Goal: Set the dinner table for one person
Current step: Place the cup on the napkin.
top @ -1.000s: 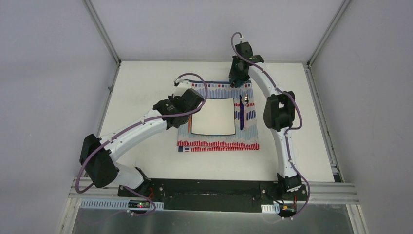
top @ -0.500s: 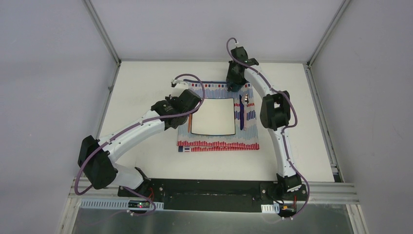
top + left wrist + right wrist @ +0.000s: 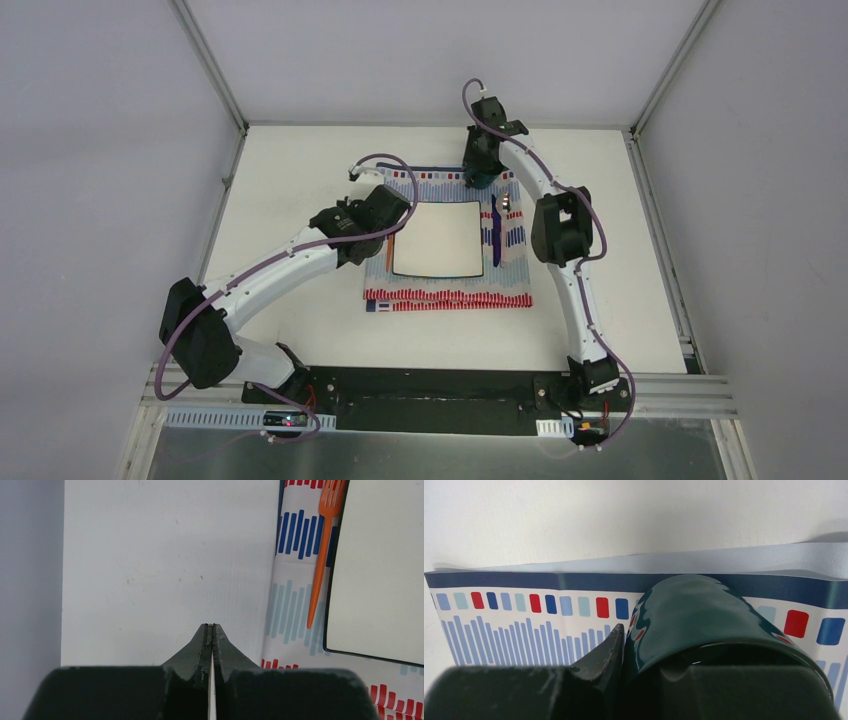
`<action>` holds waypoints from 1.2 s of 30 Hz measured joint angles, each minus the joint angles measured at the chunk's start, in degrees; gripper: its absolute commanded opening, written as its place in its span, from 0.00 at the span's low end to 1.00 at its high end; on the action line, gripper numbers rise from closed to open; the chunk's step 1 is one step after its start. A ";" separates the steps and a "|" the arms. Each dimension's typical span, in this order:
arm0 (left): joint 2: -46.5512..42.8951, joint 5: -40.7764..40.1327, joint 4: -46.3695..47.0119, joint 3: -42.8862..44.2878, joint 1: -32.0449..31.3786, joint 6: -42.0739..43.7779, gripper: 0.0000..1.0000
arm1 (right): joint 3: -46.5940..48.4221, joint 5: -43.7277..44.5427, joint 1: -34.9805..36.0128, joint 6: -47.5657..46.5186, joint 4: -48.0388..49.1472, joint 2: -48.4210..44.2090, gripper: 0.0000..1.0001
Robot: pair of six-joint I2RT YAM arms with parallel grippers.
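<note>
The dinner table [image 3: 290,170] is a matte white top. On it lies a striped red-blue-white placemat [image 3: 450,292] with a white square plate [image 3: 438,240]. An orange fork [image 3: 320,555] lies on the mat along the plate's left edge. My right gripper [image 3: 634,635] is shut on the rim of a dark green cup [image 3: 694,615], holding it at the mat's far edge [image 3: 480,178]. My left gripper [image 3: 210,626] is shut with nothing in it, over bare table just left of the mat.
A dark blue knife [image 3: 495,235] and a shiny spoon [image 3: 507,203] lie on the mat right of the plate. Grey rails [image 3: 225,190] and pale walls close the table on three sides. The left arm [image 3: 290,265] reaches across the mat's left side.
The right gripper has carried the cup a little to the left along the mat's far edge. The left arm has barely shifted.
</note>
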 measured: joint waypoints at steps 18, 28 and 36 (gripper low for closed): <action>0.00 0.90 1.55 -0.96 1.86 0.22 0.00 | 1.14 -5.42 0.13 0.33 1.64 0.83 0.43; 0.00 1.05 1.55 -1.14 1.86 0.22 0.00 | -1.18 -5.73 0.42 0.57 5.53 0.46 0.46; -0.04 1.14 1.60 -1.44 1.88 0.24 0.00 | -6.67 -1.46 1.09 -0.66 8.26 -2.93 0.46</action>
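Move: The right hand holds the cup, tipped with its mouth towards the robot, by its left wall: the cup's middle is about 4 cm right and 2 cm below, level ahead. Its napkin spot is right under it, 6 cm below the hand. From the hand, the plate lies some 16 cm back and 7 cm left, the knife 13 cm back and 6 cm right, the spoon 13 cm back and 8 cm right. From the left hand, that spot is about 26 cm ahead, 27 cm right and 17 cm down. Leftward by some 2.5 cm, the right hand opens its fingers, one inside the cup and one outside its left wall, to let go of it over the napkin's far band. It rolls about 5 degrees, left side up, then dips slightly, drifts back right by 1 cm and rises again, with the inner finger still in the mouth. ##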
